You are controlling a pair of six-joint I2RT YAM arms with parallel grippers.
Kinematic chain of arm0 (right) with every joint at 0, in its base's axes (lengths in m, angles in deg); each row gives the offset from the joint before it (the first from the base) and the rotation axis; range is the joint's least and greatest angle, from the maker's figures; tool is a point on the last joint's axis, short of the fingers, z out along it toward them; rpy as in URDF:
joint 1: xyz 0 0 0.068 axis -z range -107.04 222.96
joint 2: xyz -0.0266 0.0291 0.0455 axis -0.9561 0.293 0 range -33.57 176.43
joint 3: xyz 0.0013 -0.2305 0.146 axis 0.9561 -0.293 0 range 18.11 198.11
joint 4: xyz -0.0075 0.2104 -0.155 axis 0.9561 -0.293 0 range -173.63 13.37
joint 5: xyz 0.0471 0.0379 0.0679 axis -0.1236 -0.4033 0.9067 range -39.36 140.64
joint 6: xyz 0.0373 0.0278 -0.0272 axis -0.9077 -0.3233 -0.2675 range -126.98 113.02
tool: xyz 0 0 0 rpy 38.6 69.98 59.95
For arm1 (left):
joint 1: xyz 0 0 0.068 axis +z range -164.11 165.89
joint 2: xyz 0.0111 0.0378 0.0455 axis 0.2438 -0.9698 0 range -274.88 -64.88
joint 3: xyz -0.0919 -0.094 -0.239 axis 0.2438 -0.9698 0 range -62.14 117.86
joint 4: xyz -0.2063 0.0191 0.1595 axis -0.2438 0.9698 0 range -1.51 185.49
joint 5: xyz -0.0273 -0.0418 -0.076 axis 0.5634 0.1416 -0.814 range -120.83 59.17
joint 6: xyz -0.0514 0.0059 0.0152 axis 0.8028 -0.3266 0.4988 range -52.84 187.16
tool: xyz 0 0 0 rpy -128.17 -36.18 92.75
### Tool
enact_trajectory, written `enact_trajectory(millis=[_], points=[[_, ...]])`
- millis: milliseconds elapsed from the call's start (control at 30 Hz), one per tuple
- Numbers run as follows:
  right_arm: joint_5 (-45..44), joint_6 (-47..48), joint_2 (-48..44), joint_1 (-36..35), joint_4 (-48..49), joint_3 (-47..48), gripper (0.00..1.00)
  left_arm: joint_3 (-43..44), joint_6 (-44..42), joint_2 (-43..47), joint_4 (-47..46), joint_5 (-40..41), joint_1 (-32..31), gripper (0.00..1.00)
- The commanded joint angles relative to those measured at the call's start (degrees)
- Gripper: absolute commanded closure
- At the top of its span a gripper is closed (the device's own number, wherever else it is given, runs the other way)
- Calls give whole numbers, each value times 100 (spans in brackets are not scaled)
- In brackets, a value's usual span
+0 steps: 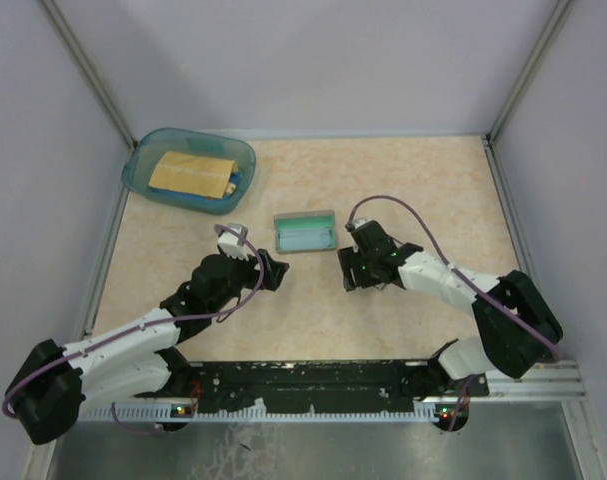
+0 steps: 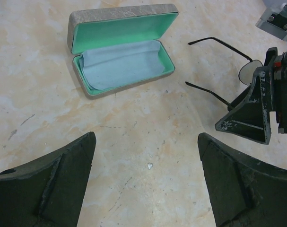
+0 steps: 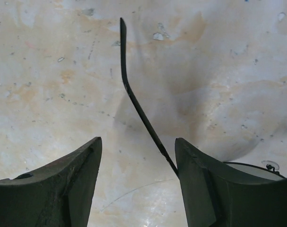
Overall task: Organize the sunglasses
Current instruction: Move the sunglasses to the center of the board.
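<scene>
The sunglasses (image 2: 218,42) lie on the table right of the open grey case (image 2: 122,52), their thin dark temple arms pointing towards it. A light blue cloth (image 2: 119,64) lines the case's teal inside. My right gripper (image 1: 351,272) stands low over the sunglasses, covering most of them in the top view. In the right wrist view one temple arm (image 3: 134,99) runs between the open fingers of the right gripper (image 3: 137,140), against the inner edge of the right finger (image 3: 200,179). My left gripper (image 2: 145,137) hovers open over bare table, below the case, holding nothing.
A teal plastic bin (image 1: 141,165) with a yellow item inside sits at the back left corner. The case (image 1: 304,231) lies mid-table between the two arms. Walls close in the table on the left, back and right.
</scene>
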Motion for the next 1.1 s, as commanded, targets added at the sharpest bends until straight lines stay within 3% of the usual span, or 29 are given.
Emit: enact_trajectory(millis=[0,800,1067], points=[[22,45,54,-319,188,290,36,192,-44,2,-17,65,-27,6],[-447,-687,-972,-1246,-378,-702,36,210,-10,145,108,73,-121,6],[-645,-773,-1599,-1363,-530,-562,34,270,-5,-37,1,125,-252,6]])
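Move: From the right hand, whose fingertips are already at the near temple, the middle of the opened sunglasses lies about 8 cm ahead, 3 cm to the right and 2 cm below. The glasses case stands some 13 cm ahead and 11 cm to the left of that hand; the near table edge is straight behind, roughly 19 cm away. From the left hand the sunglasses are about 5 cm ahead, 20 cm right and 12 cm lower. The right hand, fingers part-open, swings left some 3 cm, then draws back, about 8 cm overall, dragging the sunglasses. ##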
